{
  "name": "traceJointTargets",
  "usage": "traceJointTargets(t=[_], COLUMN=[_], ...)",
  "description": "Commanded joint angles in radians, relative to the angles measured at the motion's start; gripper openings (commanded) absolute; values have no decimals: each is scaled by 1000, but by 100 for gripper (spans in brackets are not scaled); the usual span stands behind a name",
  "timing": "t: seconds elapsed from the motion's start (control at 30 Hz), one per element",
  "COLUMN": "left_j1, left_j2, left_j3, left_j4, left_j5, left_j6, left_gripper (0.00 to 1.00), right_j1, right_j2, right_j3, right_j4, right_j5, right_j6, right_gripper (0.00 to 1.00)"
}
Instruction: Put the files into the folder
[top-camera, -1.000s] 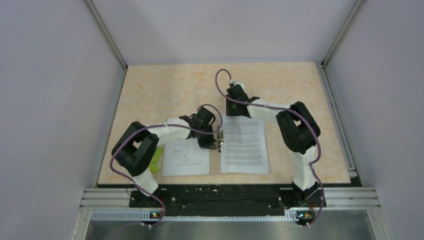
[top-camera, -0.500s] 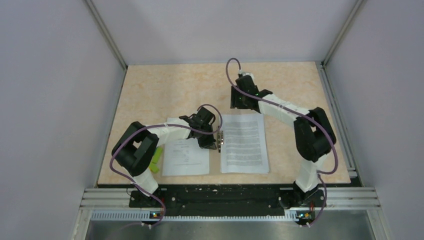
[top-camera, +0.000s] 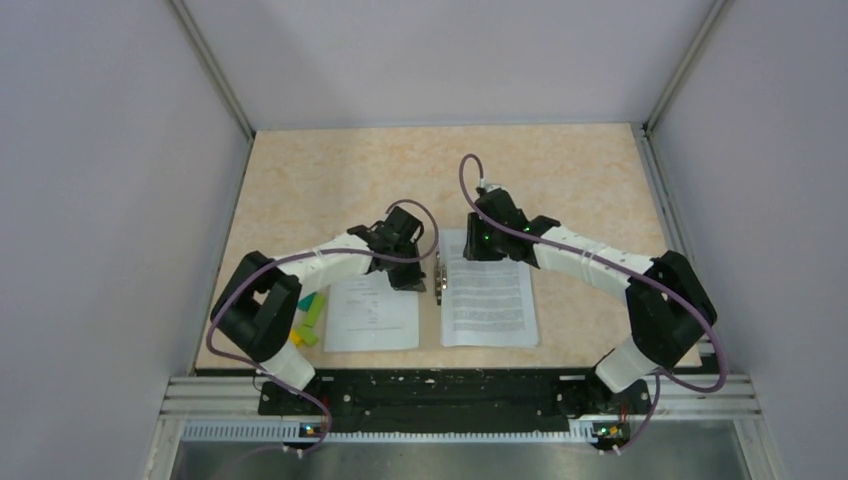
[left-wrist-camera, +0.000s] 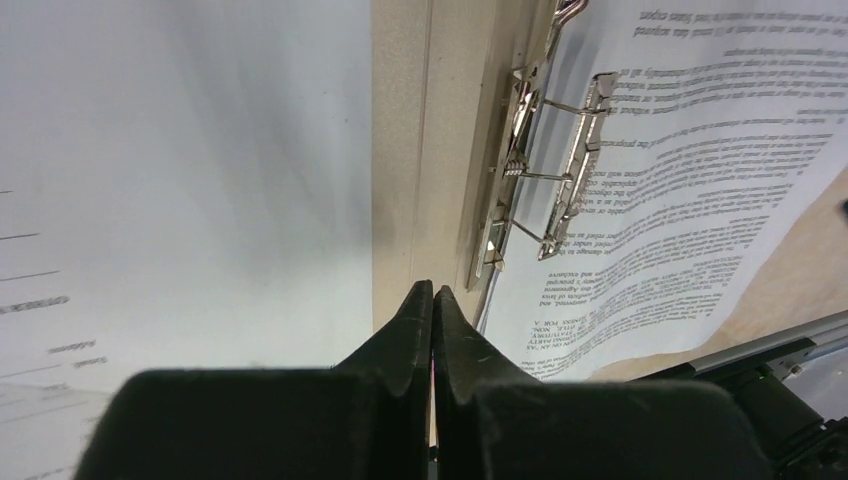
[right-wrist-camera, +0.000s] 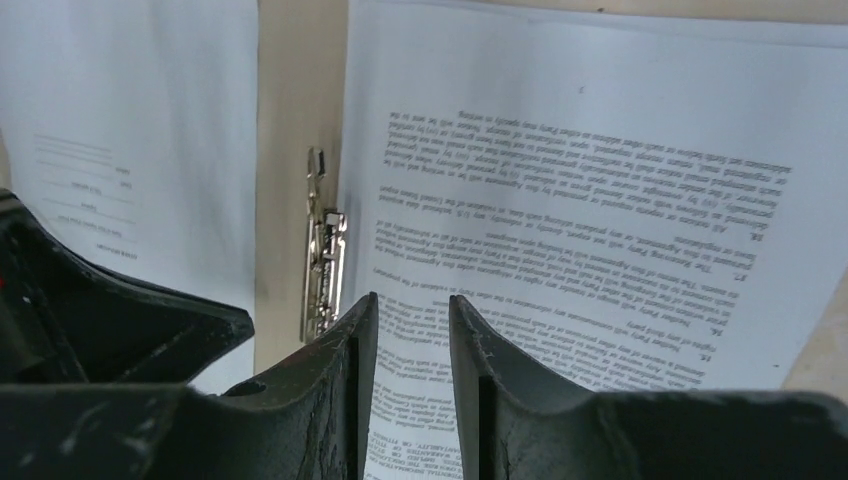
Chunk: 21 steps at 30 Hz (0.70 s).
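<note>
The tan folder (left-wrist-camera: 400, 150) lies open on the table, with its metal clip (top-camera: 438, 280) at the spine. A white sheet with few lines (top-camera: 372, 312) lies on its left half. A sheet dense with text (top-camera: 488, 300) lies on its right half. My left gripper (top-camera: 408, 280) is shut and empty, its tips (left-wrist-camera: 432, 290) just above the spine, left of the clip (left-wrist-camera: 530, 170). My right gripper (top-camera: 474, 250) hovers over the far part of the text sheet (right-wrist-camera: 600, 200), jaws a little apart with nothing between them (right-wrist-camera: 412, 305). The clip (right-wrist-camera: 322, 250) is just to its left.
Small green, teal and yellow blocks (top-camera: 305, 318) lie on the table left of the left sheet, beside the left arm. The speckled beige tabletop (top-camera: 340, 170) stretches behind the folder. Grey walls enclose the table on three sides.
My right arm has stretched out and raised its gripper over the far end of the text sheet. My left arm has shifted slightly, baring more of the coloured blocks.
</note>
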<state>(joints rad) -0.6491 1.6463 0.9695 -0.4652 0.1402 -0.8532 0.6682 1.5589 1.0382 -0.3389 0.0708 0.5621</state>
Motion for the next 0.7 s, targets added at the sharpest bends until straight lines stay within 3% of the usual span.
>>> traceJointTargets(t=[0.0,0.3,0.67], left_j1=[39,184,218], left_j2=[-126,-293,-326], left_j3=[24,-159,-273], left_j4=[-65,-86,-43], left_j5=[-41,-11,12], left_j6=[48,119,68], left_gripper=[2,3,0], right_j1=[59,137,198], right_j2=[-34,63,208], right_j3=[17,61,171], right_j4=[25,18,-29], right_j5=[-18,26,100], right_j6=[56,98,101], right_gripper=[32,32,27])
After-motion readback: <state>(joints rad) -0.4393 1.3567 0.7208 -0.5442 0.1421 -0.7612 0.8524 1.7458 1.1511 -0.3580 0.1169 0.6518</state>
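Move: The folder's metal clip lies about 9 cm to the left of my half-open right hand, some 4 cm back and 7 cm below. The printed page is about 7 cm back and 1 cm to the right, roughly 8 cm down. From my shut left hand the clip is some 4 cm to the right, 2 cm ahead and 2 cm below; the left page's middle lies about 12 cm to the left, 2 cm back and 3 cm below. I clear my left hand from beside the clip, lifting about 4 cm, then swinging it some 9 cm left and a little back over the left page, sinking again, fingers shut. Meanwhile my right hand closes in on the clip: left about 7 cm and back 3 cm, level at first, then sinking about 3 cm with the fingers still partly open, stopping short of touching the clip. ##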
